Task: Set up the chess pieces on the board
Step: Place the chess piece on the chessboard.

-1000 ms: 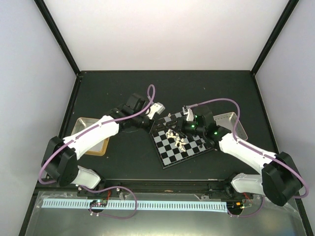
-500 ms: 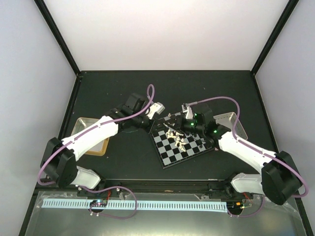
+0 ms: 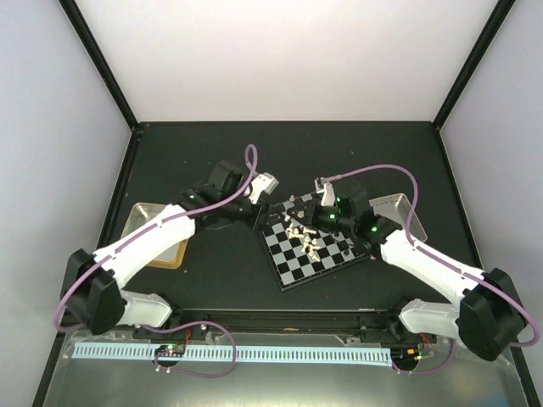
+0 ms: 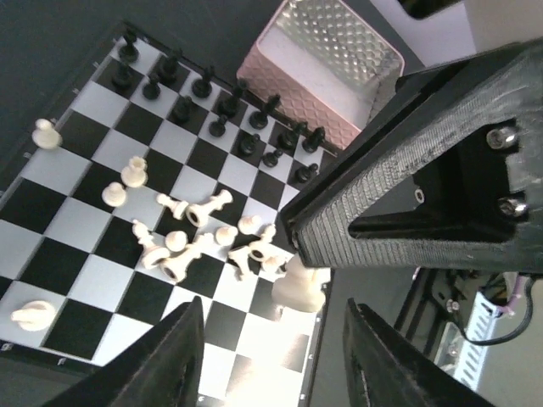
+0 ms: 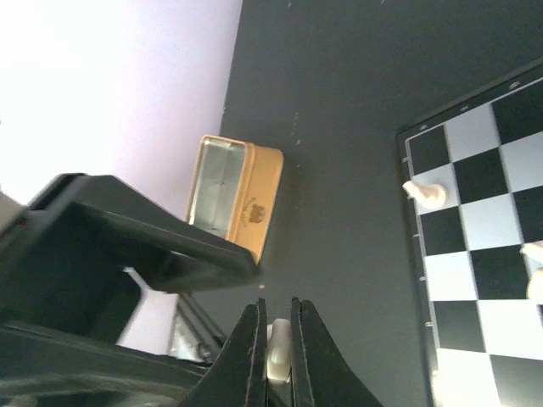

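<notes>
The board (image 3: 327, 259) lies tilted between my arms. In the left wrist view, black chess pieces (image 4: 221, 110) stand in two rows along the board's (image 4: 51, 263) far side. Cream-white ones (image 4: 195, 246) lie toppled mid-board, and a few stand apart. My right gripper (image 5: 278, 339) is shut on one cream-white piece (image 5: 278, 360), which hangs over the board's edge (image 4: 299, 288). My left gripper (image 4: 273, 339) is just beside that piece, open, with nothing between its fingers. From above, the two grippers (image 3: 263, 199) (image 3: 299, 214) meet at the board's far left corner.
A pinkish tray (image 4: 331, 76) sits just beyond the black pieces, to the board's right from above (image 3: 394, 208). A gold-sided metal tin (image 5: 237, 191) rests on the dark table at the far left (image 3: 157, 237). Black frame posts stand at the back corners.
My left gripper's jaws have opened and that arm has drawn back slightly to the left. My right gripper's jaws have shut on the cream-white piece.
</notes>
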`<state>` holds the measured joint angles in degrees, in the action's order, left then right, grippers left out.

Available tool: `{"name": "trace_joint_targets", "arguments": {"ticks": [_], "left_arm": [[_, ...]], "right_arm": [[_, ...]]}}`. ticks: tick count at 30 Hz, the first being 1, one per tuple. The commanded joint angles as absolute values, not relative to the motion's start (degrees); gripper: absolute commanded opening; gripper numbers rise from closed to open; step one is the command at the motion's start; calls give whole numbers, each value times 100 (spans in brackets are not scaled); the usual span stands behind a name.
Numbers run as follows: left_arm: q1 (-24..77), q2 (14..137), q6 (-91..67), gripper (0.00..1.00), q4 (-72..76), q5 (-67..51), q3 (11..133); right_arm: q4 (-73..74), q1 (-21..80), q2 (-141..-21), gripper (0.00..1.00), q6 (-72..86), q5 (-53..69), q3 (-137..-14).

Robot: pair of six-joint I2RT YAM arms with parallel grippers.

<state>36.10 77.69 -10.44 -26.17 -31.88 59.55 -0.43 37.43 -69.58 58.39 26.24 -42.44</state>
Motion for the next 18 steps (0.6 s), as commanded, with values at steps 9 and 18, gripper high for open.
{"name": "trace_joint_targets", "arguments": {"ticks": [9,18], "left_arm": [[3599,5495,-1916,63,-3319,-40,5441],[3590,3634,-2066,82,-3120,945,4536]], "right_arm": [[1640,5330,-6349,1,3983,-442,-4316],[2093,7104,-7686,1,3834,-2609,-4632]]}}
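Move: The right hand holds a white chess piece. The near-left corner square of the chessboard, where it seems to be headed, lies about 11 cm back, 1 cm to the right and 13 cm below. A white piece standing on the board's left edge is some 3 cm ahead and 5 cm left of that hand; the heap of white pieces is about 2 cm back and 6 cm right. From the left hand the same corner square lies about 11 cm back, 2 cm right. Back towards its base and down, with the descent steepening, the right hand carries the white piece roughly 10 cm towards the near end of the board's left edge, keeping its pinch while its fingers swing from pointing left to pointing steeply down. The left hand, empty, withdraws left and up by about 16 cm, turning counter-clockwise, tipping up and opening wider. ##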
